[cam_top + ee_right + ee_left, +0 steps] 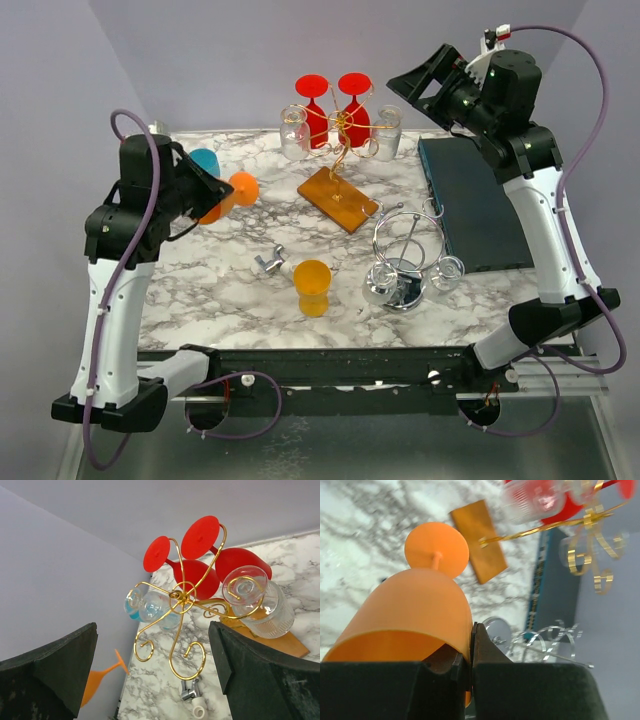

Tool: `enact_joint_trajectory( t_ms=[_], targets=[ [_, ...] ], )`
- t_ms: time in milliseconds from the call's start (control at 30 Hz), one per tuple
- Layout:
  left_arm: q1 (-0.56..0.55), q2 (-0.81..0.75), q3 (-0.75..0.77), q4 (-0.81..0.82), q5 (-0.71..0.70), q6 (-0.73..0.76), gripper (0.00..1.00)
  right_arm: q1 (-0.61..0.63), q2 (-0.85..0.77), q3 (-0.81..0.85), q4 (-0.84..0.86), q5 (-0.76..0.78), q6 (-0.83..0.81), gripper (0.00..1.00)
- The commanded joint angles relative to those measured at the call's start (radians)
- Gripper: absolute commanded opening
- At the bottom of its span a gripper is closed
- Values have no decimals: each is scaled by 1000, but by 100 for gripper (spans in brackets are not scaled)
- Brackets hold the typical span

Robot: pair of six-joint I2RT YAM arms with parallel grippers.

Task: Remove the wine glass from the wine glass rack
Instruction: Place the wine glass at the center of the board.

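Observation:
The gold wire wine glass rack (345, 135) stands on an orange board at the back of the marble table. Two red wine glasses (330, 105) and two clear glasses (294, 135) hang on it; the right wrist view shows the rack (182, 600) head on. My left gripper (215, 195) is off to the rack's left, shut on the rim of an orange wine glass (415, 615) that it holds up in the air, tilted, its foot (436, 547) pointing away. My right gripper (420, 85) hovers high to the rack's right, open and holding nothing (152, 675).
A second orange glass (312, 287) stands at the front centre. A silver rack (405, 260) with two clear glasses (446, 272) sits front right, beside a dark teal tray (475, 200). A blue glass (205, 160) lies behind my left gripper. A small metal piece (270, 262) lies mid-table.

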Motion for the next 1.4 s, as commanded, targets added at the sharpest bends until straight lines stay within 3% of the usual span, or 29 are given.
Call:
enact_joint_trajectory(
  t_ms=[0,200,433,700,833,1367],
  targets=[
    [-2,8,-115,-154,-64,64,0,-2,1,23,-45,30,-60,100],
    [-2,59,-195,-117,-149,93,0,-2,38,46,-60,9,-74,100],
    [27,243,-166,-74,-297,164,0,-2,52,57,-73,25,-89,100],
    [302,402,-104,4,-205,242,0,-1,84,97,-86,-4,-87,100],
    [373,498,-52,37,-164,241,0,-1,134,172,-130,-52,-78,100],
    [455,848,265,23,-98,249,0,-2,92,178,-157,-3,-84,100]
  ],
)
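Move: The orange glass, already held by the rim in the left gripper, is bound for the open table at the far left, about 18 cm ahead, 18 cm left and 38 cm below that hand. The blue glass stands about 24 cm ahead, 8 cm left; the gold rack about 25 cm ahead, 24 cm right; the tap fitting some 8 cm ahead, 7 cm right. From the right hand, that spot lies roughly 50 cm left and 4 cm ahead. Bring the left gripper down, at first almost straight, then swing it left and forward while still sinking, about 22 cm lower in all and 19 cm to the left, to the near left side of the blue glass. Meanwhile tip the fingers about 35 degrees further down and turn counter-clockwise, keeping the pinch on the orange glass's rim. ##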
